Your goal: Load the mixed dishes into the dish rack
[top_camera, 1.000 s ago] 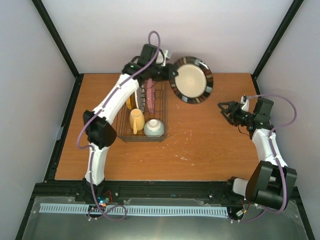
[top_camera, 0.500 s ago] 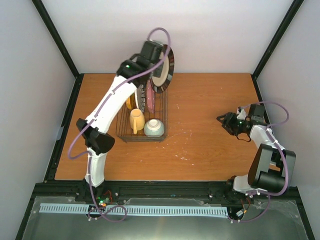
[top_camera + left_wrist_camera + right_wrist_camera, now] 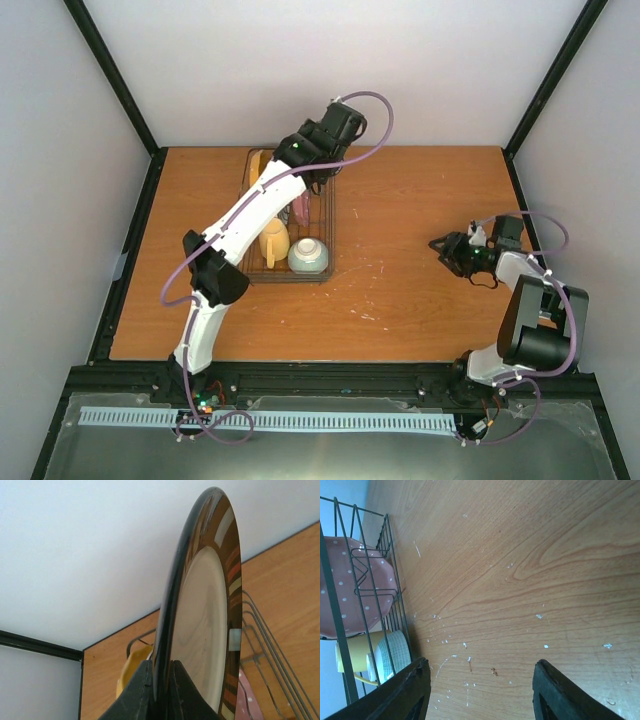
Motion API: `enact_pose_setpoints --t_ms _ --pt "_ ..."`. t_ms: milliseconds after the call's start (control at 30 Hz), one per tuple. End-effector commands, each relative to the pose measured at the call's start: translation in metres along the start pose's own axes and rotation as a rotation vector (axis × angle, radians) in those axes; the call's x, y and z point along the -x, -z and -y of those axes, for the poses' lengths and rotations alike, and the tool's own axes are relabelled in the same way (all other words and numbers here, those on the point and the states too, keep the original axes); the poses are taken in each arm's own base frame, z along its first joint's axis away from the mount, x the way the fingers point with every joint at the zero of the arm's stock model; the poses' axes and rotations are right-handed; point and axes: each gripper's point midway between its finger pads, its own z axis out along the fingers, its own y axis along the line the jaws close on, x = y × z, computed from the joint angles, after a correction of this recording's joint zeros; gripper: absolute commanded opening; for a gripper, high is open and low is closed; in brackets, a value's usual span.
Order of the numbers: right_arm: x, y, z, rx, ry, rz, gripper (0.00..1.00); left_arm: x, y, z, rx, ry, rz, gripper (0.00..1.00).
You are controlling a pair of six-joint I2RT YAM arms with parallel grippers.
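My left gripper [image 3: 161, 690] is shut on the rim of the cream plate with a dark, patchwork-patterned rim [image 3: 207, 630], holding it upright and edge-on over the far end of the dish rack [image 3: 290, 268]. From above, the left gripper [image 3: 312, 172] and arm hide most of that plate. In the rack stand a pink plate [image 3: 301, 208], an orange-yellow plate [image 3: 258, 165], the cream-yellow mug [image 3: 272, 243] and the pale bowl [image 3: 308, 256]. My right gripper [image 3: 445, 247] hangs open and empty over the table at the right, facing the rack [image 3: 370, 580].
Rack wires [image 3: 262, 645] rise just right of the held plate, with the orange-yellow plate [image 3: 131, 670] to its left and the pink plate [image 3: 248, 704] below right. Black frame posts and white walls bound the wooden table [image 3: 420, 290].
The left arm has swung the cream plate from face-up right of the rack to edge-on over the rack's far end. The right gripper has drawn slightly nearer and left.
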Motion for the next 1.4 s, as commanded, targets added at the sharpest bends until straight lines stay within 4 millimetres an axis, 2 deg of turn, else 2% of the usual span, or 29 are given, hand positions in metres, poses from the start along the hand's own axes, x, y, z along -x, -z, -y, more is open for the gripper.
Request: enact_pose_setpoints --t_ms 0,100,200,400,567,867,1067,1267,1367 --pt "0.001 -0.006 -0.001 0.032 0.018 -0.016 0.55 0.042 0.036 -0.075 0.203 0.148 0.135 0.01" --pt "0.001 -0.008 -0.002 0.042 0.016 -0.024 0.55 0.033 0.031 -0.065 0.173 0.166 0.108 0.01" --pt "0.000 -0.010 -0.002 0.052 0.008 -0.037 0.55 0.019 0.022 -0.045 0.099 0.198 0.056 0.01" --pt "-0.007 -0.011 0.001 0.052 -0.014 -0.067 0.54 -0.027 0.010 -0.004 -0.055 0.328 -0.125 0.01" --pt "-0.018 -0.010 0.007 0.032 -0.037 -0.091 0.54 -0.062 0.007 0.016 -0.106 0.404 -0.267 0.01" --pt "-0.016 -0.014 0.005 0.048 -0.056 -0.120 0.52 -0.076 -0.001 0.012 -0.048 0.412 -0.298 0.01" --pt "-0.012 -0.020 0.006 0.065 -0.070 -0.130 0.52 -0.077 -0.018 0.001 -0.001 0.387 -0.297 0.01" --pt "-0.005 -0.025 0.008 0.070 -0.075 -0.134 0.51 -0.090 -0.038 0.027 -0.039 0.352 -0.351 0.00" --pt "-0.003 -0.026 0.008 0.069 -0.073 -0.131 0.50 -0.087 -0.039 0.018 0.003 0.347 -0.332 0.01"
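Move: The left gripper still holds the black-rimmed plate on edge above the dish rack. The middle of the free slot is about 20 cm below it, roughly 2 cm back and 2 cm left. The pink plate stands some 4 cm left of the slot; the green bowl is about 16 cm back, 3 cm left, and the yellow mug 13 cm back, 10 cm left of the gripper. From the empty right gripper, the slot lies about 28 cm left and 12 cm ahead, near its height. Bring the left gripper down about 9 cm and back some 4 cm, tipping its fingers about 20 degrees further down while turning it roughly 15 degrees counter-clockwise, so the plate goes down between the pink plate and the rack's right side. Then stop sinking, ease about 1 cm forward and keep the pinch. Let the empty right gripper sink about 3 cm, staying open. ##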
